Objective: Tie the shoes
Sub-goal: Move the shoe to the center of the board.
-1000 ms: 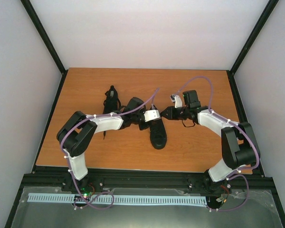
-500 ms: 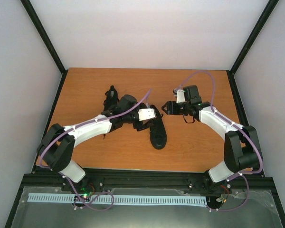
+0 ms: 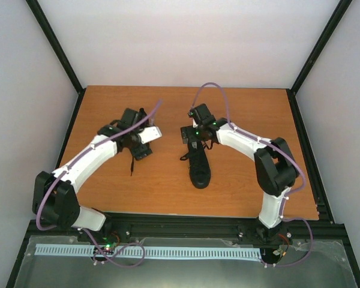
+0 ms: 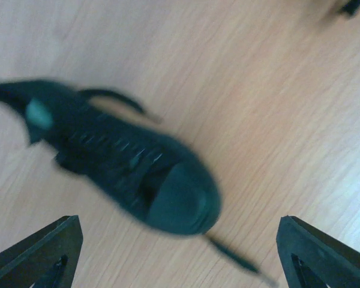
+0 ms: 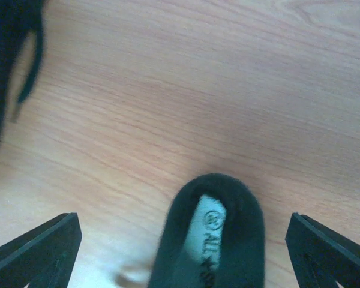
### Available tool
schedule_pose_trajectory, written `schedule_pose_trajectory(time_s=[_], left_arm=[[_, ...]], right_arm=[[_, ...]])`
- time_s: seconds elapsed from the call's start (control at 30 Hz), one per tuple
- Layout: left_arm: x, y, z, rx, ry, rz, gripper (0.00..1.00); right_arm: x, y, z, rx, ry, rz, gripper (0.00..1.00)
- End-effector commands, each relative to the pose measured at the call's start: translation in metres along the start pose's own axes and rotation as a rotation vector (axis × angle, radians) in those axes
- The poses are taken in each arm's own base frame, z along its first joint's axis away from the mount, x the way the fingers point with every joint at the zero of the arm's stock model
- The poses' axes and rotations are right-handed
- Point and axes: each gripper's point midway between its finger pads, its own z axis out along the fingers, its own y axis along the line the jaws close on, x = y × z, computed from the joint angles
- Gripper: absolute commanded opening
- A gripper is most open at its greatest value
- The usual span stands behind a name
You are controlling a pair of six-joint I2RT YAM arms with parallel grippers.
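Note:
Two black shoes lie on the wooden table. In the top view my left arm covers most of the left shoe, and its lace trails toward me. The left wrist view shows this shoe blurred, with a lace end past its toe. My left gripper hangs open above it, holding nothing. The right shoe lies in the middle with its toe toward me. My right gripper is open over its heel, with the fingers wide on either side and apart from it.
The table is bare orange-brown wood, with a black frame rail along the near edge and pale walls on the other sides. The left shoe's edge and a loose lace show at the top left of the right wrist view.
Both grippers went from partly open to wide open. The left arm swung left and away, from the right shoe to the left shoe. The right arm swung left onto the right shoe's heel.

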Motion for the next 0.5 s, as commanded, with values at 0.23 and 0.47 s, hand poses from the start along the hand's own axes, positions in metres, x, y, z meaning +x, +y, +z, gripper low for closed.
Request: schedule_pose_trajectory(time_s=[0.23, 0.47], left_arm=[[0.088, 0.038, -0.077, -0.007, 0.393, -0.259, 0.93], [0.079, 0.045, -0.075, -0.063, 0.242, -0.397, 0.93]], right_arm=[[0.024, -0.041, 0.029, 0.218, 0.105, -0.023, 0.42], [0.027, -0.049, 0.023, 0.245, 0.096, -0.083, 0.12]])
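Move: The shoe to be moved lies under and behind the open right hand: its middle is about 8 cm back, 4 cm right and 8 cm below, with its heel end almost beneath the fingers. A lace loop on its left lies some 6 cm back and 3 cm left of the hand; the other shoe is roughly 24 cm left and 5 cm ahead. From the left hand, the shoe to be moved is about 25 cm right and 5 cm back, 10 cm lower. The right hand drops about 5 cm into the heel end of the shoe, easing 2 to 3 cm to the right and leaning its left side down by some 10 degrees, and the fingers, wide open until then, close most of the way at the shoe's opening just inside the heel, while the hand then stays low. Meanwhile the empty left hand, fingers kept wide open, swings about 11 cm left past the toe of the other shoe and away from the one being gripped, rising and then backing a little as it turns some 20 degrees counter-clockwise. ##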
